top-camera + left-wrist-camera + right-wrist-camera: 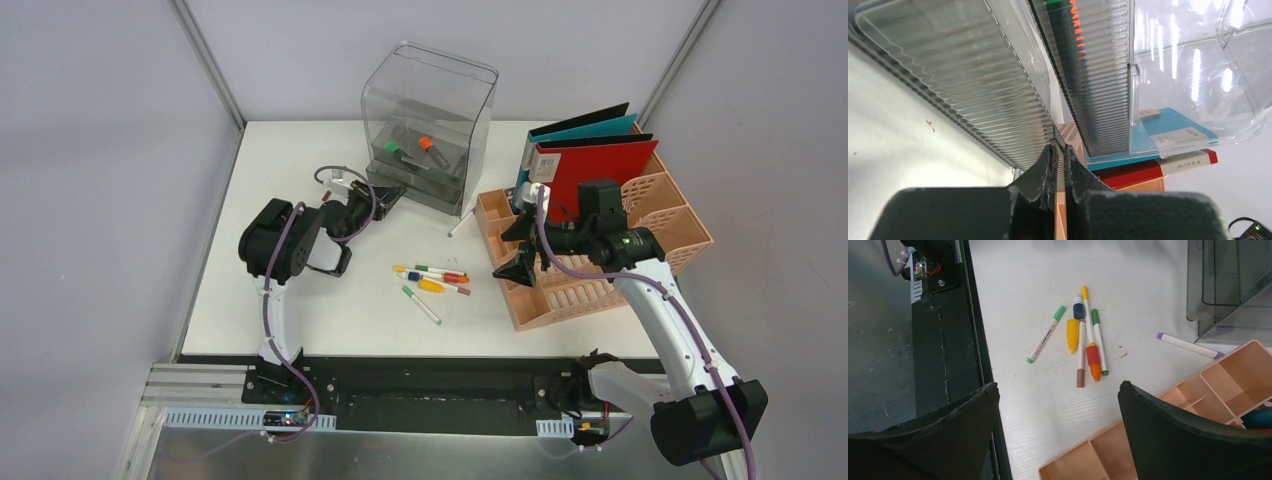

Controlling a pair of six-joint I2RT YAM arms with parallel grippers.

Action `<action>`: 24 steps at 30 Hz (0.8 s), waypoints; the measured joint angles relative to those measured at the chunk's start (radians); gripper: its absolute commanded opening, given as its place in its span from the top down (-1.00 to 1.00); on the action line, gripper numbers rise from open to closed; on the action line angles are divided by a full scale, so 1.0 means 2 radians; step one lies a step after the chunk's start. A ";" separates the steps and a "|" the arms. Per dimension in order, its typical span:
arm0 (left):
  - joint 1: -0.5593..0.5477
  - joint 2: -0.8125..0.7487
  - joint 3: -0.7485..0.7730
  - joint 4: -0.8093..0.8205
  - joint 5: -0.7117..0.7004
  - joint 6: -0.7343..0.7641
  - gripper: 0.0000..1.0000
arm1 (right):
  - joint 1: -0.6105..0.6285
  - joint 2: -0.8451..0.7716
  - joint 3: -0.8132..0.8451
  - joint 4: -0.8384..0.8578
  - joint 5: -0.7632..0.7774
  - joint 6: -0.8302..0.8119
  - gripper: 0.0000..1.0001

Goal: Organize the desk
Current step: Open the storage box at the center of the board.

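Observation:
The white desk [330,300] holds several loose markers [432,280] at its middle. My left gripper [385,195] is at the lower drawer [420,190] of the clear grey drawer box [430,110]. In the left wrist view that gripper [1059,149] is shut on the thin clear lip of the ribbed drawer front [973,85]. My right gripper [520,250] hovers open over the front left corner of the peach rack [600,290], holding nothing. In the right wrist view that gripper [1058,385] stands wide, with the markers [1083,335] lying ahead of it.
A red and a teal folder [590,160] stand in the back of the rack. A white pen with purple ends [462,222] lies between box and rack. Markers lie inside the box's upper drawer. The black front edge [420,375] and grey walls bound the desk.

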 measured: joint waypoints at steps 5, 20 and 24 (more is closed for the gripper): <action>0.005 -0.025 -0.035 0.003 0.000 0.007 0.87 | -0.001 0.000 0.000 0.000 -0.002 0.000 -0.84; 0.058 -0.152 -0.130 -0.098 0.043 0.116 -0.01 | -0.002 0.000 0.000 0.000 -0.002 0.000 -0.84; 0.076 -0.217 -0.136 -0.178 0.053 0.167 -0.07 | -0.002 0.000 0.000 0.000 -0.002 0.000 -0.84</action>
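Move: The left fingers are already shut on the handle of the storage box's lower drawer, right at the hand point, with the box body about 12 cm ahead and 5 cm to the right. The purple-capped marker lies some 11 cm right and 4 cm back, and the pen pile 6 cm right and 17 cm back, both about 6 cm lower. From the idle right hand the handle is roughly 22 cm ahead, 19 cm left and 12 cm below. Still pinching the drawer handle, the left hand goes on drawing back and to its left, about 3 cm on a nearly level path, pulling the drawer out of the storage box. The fingers then open to about half and let go of the handle, and the hand keeps withdrawing left and back another 6 cm or so, away from the drawer front, dipping a centimetre and coming level again as the wrist rolls nearly 20 degrees, its left side rising. ##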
